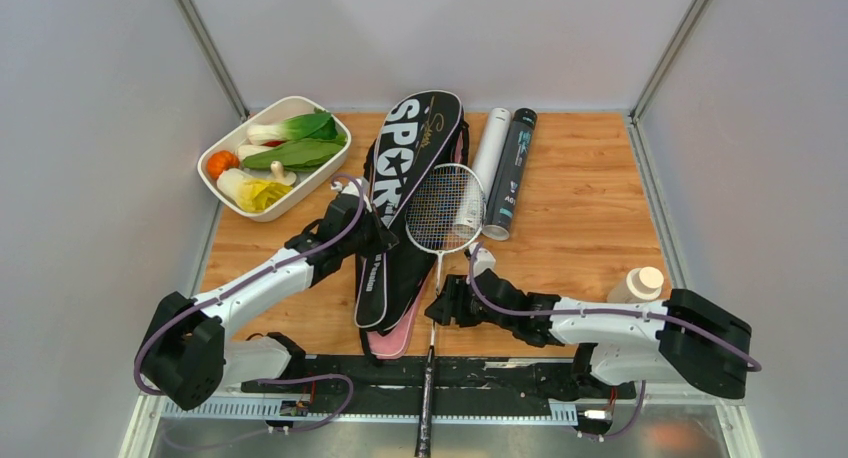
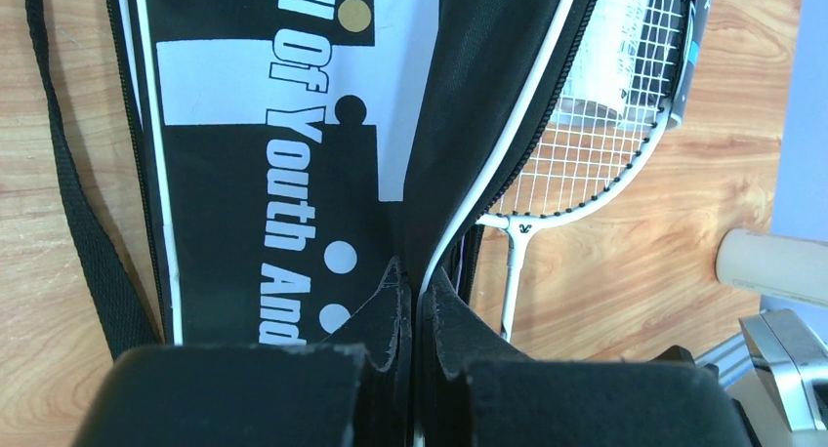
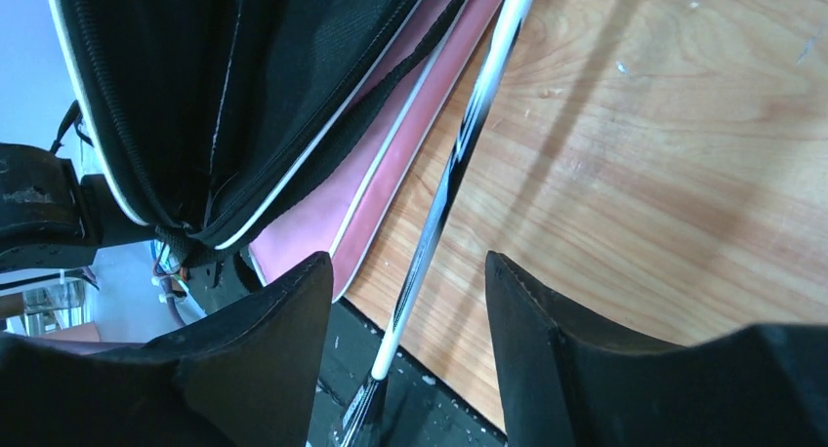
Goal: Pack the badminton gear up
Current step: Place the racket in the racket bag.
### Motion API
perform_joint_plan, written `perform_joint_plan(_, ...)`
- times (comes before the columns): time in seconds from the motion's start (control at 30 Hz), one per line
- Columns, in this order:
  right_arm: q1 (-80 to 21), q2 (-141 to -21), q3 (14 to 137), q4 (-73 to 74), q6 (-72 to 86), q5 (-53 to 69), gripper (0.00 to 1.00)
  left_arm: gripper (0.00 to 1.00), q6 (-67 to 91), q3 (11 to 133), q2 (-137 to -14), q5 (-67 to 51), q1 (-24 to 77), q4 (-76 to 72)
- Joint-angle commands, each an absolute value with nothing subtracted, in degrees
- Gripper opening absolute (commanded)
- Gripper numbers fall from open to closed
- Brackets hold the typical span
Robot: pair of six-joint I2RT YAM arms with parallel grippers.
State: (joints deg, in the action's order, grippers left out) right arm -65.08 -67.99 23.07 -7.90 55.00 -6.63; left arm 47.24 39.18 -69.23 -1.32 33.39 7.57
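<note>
A black "SPORT" cover (image 1: 408, 168) lies down the middle of the table on top of a pink cover (image 1: 393, 340). My left gripper (image 1: 377, 234) is shut on the black cover's white-piped edge (image 2: 459, 223), the jaws (image 2: 418, 276) pinching the fabric. A white racket (image 1: 445, 208) lies right of the cover, its head resting over a white tube (image 1: 489, 153), with a black tube (image 1: 512, 173) beside that. Its shaft (image 3: 459, 154) runs down past the table's front edge. My right gripper (image 1: 441, 308) stands open astride the shaft, and its fingers (image 3: 283, 310) are not touching it.
At the back left stands a white dish of vegetables (image 1: 212, 183). A small white bottle with a tan cap (image 1: 640, 283) sits near the right arm. A black strap (image 2: 83, 223) trails left of the cover. Grey walls close in both sides.
</note>
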Motion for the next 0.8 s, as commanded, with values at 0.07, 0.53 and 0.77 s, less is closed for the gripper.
perform_joint_plan(0.07, -62.99, -73.12, 23.36, -17.54, 55.07, -3.92, 0.54, 0.0, 48.44, 38.83, -68.42, -3.62, 33.71, 5.1)
perform_joint_plan(0.53, -59.23, -77.38, 27.9, -21.64, 51.87, -1.34, 0.0, 0.0, 49.12, 36.73, -68.04, -5.34, 33.71, 3.15)
perform_joint_plan(0.77, -55.61, -75.01, 28.38, -25.05, 52.68, 3.24, 0.0, 0.0, 48.03, 36.09, -67.83, -6.5, 33.66, 2.55)
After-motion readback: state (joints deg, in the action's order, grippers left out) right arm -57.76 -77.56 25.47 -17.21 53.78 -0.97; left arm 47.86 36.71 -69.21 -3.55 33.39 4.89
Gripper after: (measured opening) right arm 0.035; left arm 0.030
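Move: The racket shaft runs fore and aft between the right hand's open fingers; the stretch to pinch is about 3 cm ahead, 1 cm left and 1 cm below. The racket head lies some 23 cm ahead and 2 cm right. The middle of the black bag is about 22 cm ahead and 6 cm left; the pink bag's near end is 6 cm back and 9 cm left. From the left hand, that stretch is roughly 13 cm back and 8 cm right, lower down. The racket's shaft is pinched by the right fingers, which start open around it and shut while the hand slides forward along it about 4 cm, veering slightly left. The hand first dips nearly 2 cm, then rises about 1 cm as the fingers close. The left hand keeps the black bag's edge pinched and eases about 1 cm down and back. ##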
